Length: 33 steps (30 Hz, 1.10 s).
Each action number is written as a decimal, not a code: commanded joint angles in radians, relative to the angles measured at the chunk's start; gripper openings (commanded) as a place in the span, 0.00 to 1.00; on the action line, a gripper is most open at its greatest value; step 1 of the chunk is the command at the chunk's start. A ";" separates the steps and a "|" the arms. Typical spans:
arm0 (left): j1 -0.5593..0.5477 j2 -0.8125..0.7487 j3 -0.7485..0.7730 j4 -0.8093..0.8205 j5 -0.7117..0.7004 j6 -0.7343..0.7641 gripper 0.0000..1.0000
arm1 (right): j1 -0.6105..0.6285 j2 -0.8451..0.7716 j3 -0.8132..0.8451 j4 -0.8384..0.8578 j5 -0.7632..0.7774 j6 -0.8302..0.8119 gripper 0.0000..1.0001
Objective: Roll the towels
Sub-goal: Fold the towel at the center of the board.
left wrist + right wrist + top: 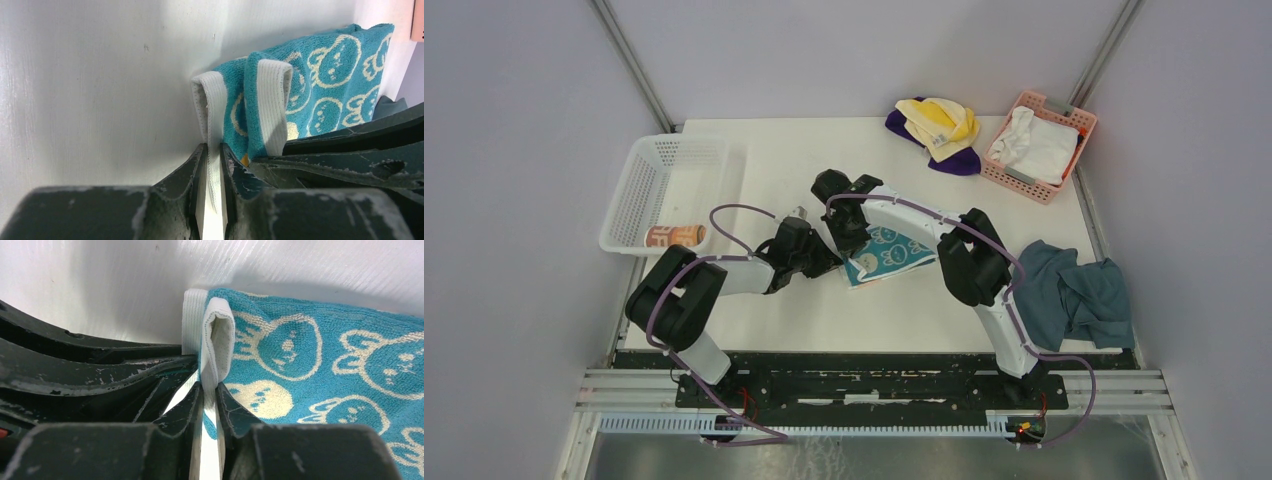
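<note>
A teal towel with white rabbit faces (pixel 886 254) lies mid-table between the two arms. Both grippers meet at its left edge. My left gripper (pixel 214 151) is shut on the folded white hem of the teal towel (pixel 325 65); in the top view the left gripper (pixel 822 262) sits low at the towel's near left corner. My right gripper (pixel 210 388) is shut on a loop of the same white hem beside the teal towel's (pixel 320 355) rabbit print. A pale yellow towel (pixel 939 122) lies crumpled on a deep purple one (pixel 959 163) at the back.
A white mesh basket (pixel 639 185) at the left holds a rolled peach-orange towel (pixel 674 236). A pink basket (pixel 1076 122) with a white cloth (pixel 1036 145) stands at the back right. A dull blue-grey cloth (pixel 1074 295) is heaped at the right edge.
</note>
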 commanded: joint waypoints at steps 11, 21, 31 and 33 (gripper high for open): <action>-0.006 -0.077 -0.052 -0.016 -0.087 -0.051 0.29 | 0.007 -0.121 -0.070 0.049 -0.010 -0.005 0.36; -0.008 -0.148 -0.063 -0.044 -0.093 -0.041 0.34 | -0.059 -0.373 -0.284 0.169 -0.061 -0.068 0.39; -0.019 -0.187 -0.061 -0.079 -0.115 -0.061 0.41 | -0.284 -0.559 -0.560 0.289 -0.084 -0.110 0.49; -0.019 -0.225 -0.068 -0.106 -0.144 -0.064 0.47 | -0.343 -0.593 -0.611 0.313 -0.100 -0.121 0.53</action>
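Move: Both hands already pinch the teal towel's left end close above the table: the right hand has the upper layer's folded white hem, and its middle lies about 7 cm to the right, 2 cm ahead and 1 cm lower. The yellow towel lies some 28 cm ahead and 18 cm right of the right hand. The left hand holds the lower hem, with the teal towel's middle about 10 cm right and 2 cm ahead. Opening first almost in place, the right hand lets go of the upper hem, draws back a couple of centimetres, then lifts some 8 cm and sweeps about 11 cm right over the teal towel, tilting roughly 15 degrees and sinking a little at the end. The left hand also opens and releases the lower hem, easing about 2 cm left and slightly back. ##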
